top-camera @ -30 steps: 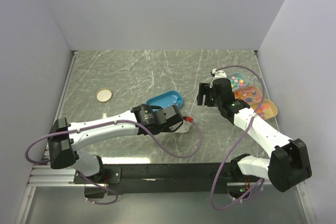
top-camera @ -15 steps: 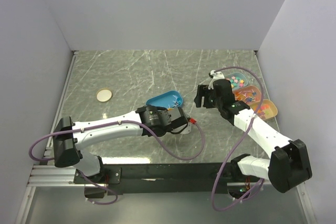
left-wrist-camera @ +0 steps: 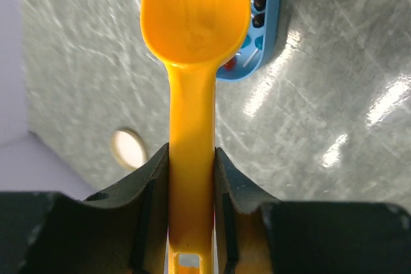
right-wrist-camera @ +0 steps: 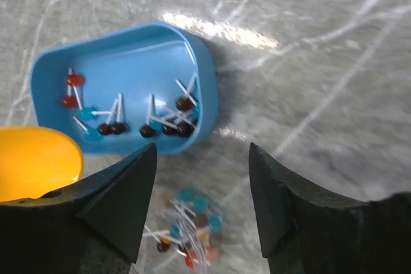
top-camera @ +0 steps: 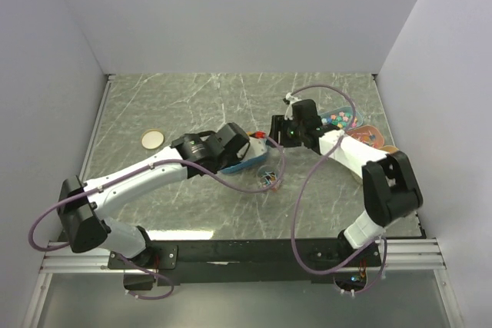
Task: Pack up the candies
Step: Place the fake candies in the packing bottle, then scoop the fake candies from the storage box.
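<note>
The candies are tiny blue, dark and red sweets on white sticks. Some lie in the blue tray (right-wrist-camera: 205,94) as a loose cluster of candies (right-wrist-camera: 170,126). Others fill a small clear cup (right-wrist-camera: 189,222), which in the top view stands just in front of the tray's right end as the cup (top-camera: 267,179). My left gripper (left-wrist-camera: 191,155) is shut on the handle of a yellow scoop (left-wrist-camera: 192,24). The scoop's empty bowl hangs over the tray's edge (left-wrist-camera: 268,36). My right gripper (right-wrist-camera: 201,152) is open with nothing between its fingers, hovering above the cup and the tray's near end.
A round pale lid (top-camera: 152,139) lies at the left of the marble table. Trays of pastel sweets (top-camera: 342,118) and orange-red sweets (top-camera: 370,137) stand at the far right. Purple cables loop from both arms over the table. Grey walls close in three sides.
My left arm has carried the scoop from beside the cup up over the blue tray. My right arm has swung left toward the tray and cup, and its jaws have narrowed a little.
</note>
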Robot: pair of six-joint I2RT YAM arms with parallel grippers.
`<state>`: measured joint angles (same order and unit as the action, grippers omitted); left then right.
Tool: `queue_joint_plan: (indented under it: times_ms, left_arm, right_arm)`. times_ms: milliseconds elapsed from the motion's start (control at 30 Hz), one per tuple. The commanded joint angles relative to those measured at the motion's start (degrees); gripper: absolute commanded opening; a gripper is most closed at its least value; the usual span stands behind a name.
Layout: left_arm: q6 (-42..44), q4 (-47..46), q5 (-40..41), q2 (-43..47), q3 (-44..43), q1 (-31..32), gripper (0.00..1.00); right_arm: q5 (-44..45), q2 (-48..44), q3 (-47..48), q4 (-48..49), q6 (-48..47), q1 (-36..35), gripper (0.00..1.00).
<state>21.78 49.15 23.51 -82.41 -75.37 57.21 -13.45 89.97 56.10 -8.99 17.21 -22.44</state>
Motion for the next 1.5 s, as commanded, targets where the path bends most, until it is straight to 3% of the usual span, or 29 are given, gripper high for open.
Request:
queue_joint_plan:
  times_ms: [0, 267, 533, 633, 733, 867, 1200, 1467]
  left_arm:
    - [-6.4, -6.3, -6.5, 4.1, 3.9, -4.7, 0.01]
    - [-9.1, -10.2, -10.2, 7.0, 9.9, -13.6, 0.01]
    - [-8.9, -11.9, -10.8, 8.2, 12.1, -16.1, 0.01]
    - [-8.6, -12.1, -10.4, 8.3, 12.6, -16.4, 0.01]
    - [-8.3, -12.1, -9.9, 8.2, 12.4, -16.5, 0.01]
    - [-8.3, -11.8, -10.3, 8.8, 11.1, -16.6, 0.01]
    - [-6.7, -10.3, -11.3, 10.9, 8.8, -16.6, 0.01]
    - [-5.4, -9.2, -10.9, 10.7, 11.0, -16.6, 0.01]
  right_arm:
    - [-3.8, 4.3, 5.1, 2.8, 2.3, 0.3, 0.65]
    - [-6.1, 14.2, 11.3, 1.9, 3.0, 0.2, 0.58]
    - [-6.4, 19.0, 14.5, 1.0, 2.7, 0.0, 0.43]
    - [-6.9, 19.9, 14.8, 1.0, 2.5, 0.0, 0.33]
    - [-6.9, 19.5, 14.4, 1.0, 1.7, 0.1, 0.14]
    - [-7.1, 18.7, 13.5, 0.7, 0.4, 0.6, 0.03]
    - [-4.0, 16.0, 13.8, -2.2, -3.7, 0.8, 0.03]
    - [7.0, 13.9, 15.4, -5.9, -8.8, -1.8, 0.04]
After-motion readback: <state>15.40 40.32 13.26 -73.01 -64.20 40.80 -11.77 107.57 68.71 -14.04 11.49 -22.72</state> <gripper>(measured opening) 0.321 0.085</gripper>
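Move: Ahead and to the right hand's left, the blue tray's right-end rim lies about 4 cm forward, 4 cm left and 6 cm below it; the tray's middle is about 2 cm forward, 10 cm left and 8 cm down. The packing bottle stands some 6 cm back and 2 cm left of that hand. From the left hand, which holds the yellow scoop, the tray's middle is about 9 cm ahead, 6 cm right and 17 cm below. Reaching down, forward and left some 6, 4 and 4 cm, the right hand closes its open fingers on the tray's right-end rim, then draws back right about 3 cm with a slight roll, still pinching. The left hand keeps the scoop, swings it about 6 cm left and a little forward, dipping 4 cm, and later rises 2 cm. ##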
